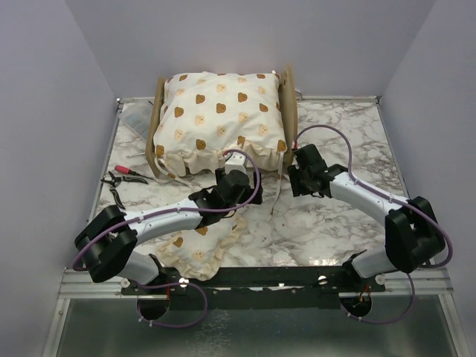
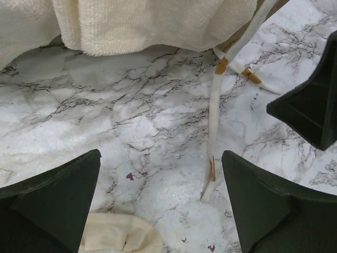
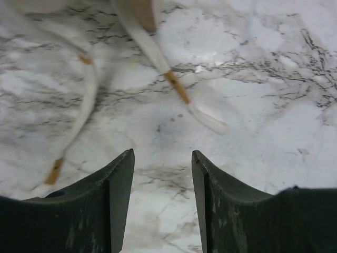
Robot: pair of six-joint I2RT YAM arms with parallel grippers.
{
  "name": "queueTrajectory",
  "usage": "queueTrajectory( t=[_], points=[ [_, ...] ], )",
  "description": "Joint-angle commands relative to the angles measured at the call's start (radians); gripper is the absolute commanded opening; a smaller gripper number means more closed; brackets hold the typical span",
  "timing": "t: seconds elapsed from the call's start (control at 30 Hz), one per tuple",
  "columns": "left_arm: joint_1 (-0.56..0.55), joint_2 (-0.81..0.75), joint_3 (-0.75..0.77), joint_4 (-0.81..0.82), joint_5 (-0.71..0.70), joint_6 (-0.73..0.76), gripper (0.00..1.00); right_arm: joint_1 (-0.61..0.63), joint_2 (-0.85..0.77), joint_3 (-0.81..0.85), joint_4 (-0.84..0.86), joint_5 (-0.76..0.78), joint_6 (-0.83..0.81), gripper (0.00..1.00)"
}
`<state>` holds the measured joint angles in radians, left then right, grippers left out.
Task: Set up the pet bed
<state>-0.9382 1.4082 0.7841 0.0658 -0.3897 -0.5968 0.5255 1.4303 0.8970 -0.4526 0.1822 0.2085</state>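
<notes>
The pet bed (image 1: 288,111) stands at the back of the table, its plywood ends showing on either side of the large bear-print cushion (image 1: 223,111) that lies on it. White ties (image 2: 213,132) hang from the cushion's front onto the marble. My left gripper (image 1: 232,175) hovers just in front of the cushion's ruffle (image 2: 131,26), open, with the end of a white tie on the marble between its fingers (image 2: 160,155). Over at the bed's front right corner my right gripper (image 1: 297,169) is open too; its fingers (image 3: 162,153) hold nothing, and two ties (image 3: 152,52) lie ahead of them.
A small bear-print pillow (image 1: 201,249) lies near the front edge under the left arm, and its corner (image 2: 118,237) shows in the left wrist view. Red-handled pliers (image 1: 126,172) and a clear plastic bag (image 1: 137,123) lie at the left. Walls enclose the table.
</notes>
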Motion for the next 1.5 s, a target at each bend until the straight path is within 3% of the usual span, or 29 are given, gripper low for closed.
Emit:
queueTrajectory(
  t=[0.0,0.27,0.57,0.67,0.83,1.17,1.47],
  points=[
    [-0.007,-0.031,-0.009,-0.021,-0.019,0.017,0.99,-0.062,0.085,0.004,0.028,0.053,-0.088,0.53],
    [-0.008,-0.052,-0.022,-0.035,-0.022,0.02,0.99,-0.127,0.145,-0.04,0.185,-0.063,-0.113,0.53],
    [-0.007,-0.041,-0.016,-0.038,0.001,0.016,0.99,-0.152,0.247,0.006,0.175,-0.129,-0.128,0.49],
    [-0.007,-0.04,-0.017,-0.04,0.006,0.014,0.99,-0.159,0.273,0.028,0.141,-0.13,-0.121,0.38],
    [-0.007,-0.029,-0.014,-0.04,0.021,0.009,0.99,-0.16,0.263,0.03,0.084,-0.102,-0.075,0.01],
    [-0.03,0.088,0.081,-0.038,0.065,0.039,0.98,-0.161,-0.003,-0.151,0.065,-0.222,0.172,0.0],
    [-0.078,0.331,0.264,-0.039,0.04,0.118,0.94,-0.16,-0.171,-0.261,0.158,-0.346,0.255,0.0]
  ],
)
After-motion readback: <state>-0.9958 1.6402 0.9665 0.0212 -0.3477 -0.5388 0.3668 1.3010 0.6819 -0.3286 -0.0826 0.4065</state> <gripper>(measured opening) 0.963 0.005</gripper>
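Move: The right hand, half open, has the free end of the bed's short tie about 4 cm ahead, 2 cm to its right and 6 cm below. The near corner of the bed's right board is roughly 9 cm ahead and 2 cm left; the long tie's end is some 4 cm back and 7 cm left. From the left hand, that long tie's end is about 7 cm right, 2 cm back and 10 cm down; the short tie's end is 15 cm right, 5 cm ahead. Forward and down by about 5 cm, veering slightly right, the right hand reaches the short tie and shuts its fingertips on the free end. It then draws the tie back some 6 cm while lifting it about 3, rolling its left side up. Late on, the left hand, still wide open, swings about 5 cm right and sinks a little towards the long tie. ##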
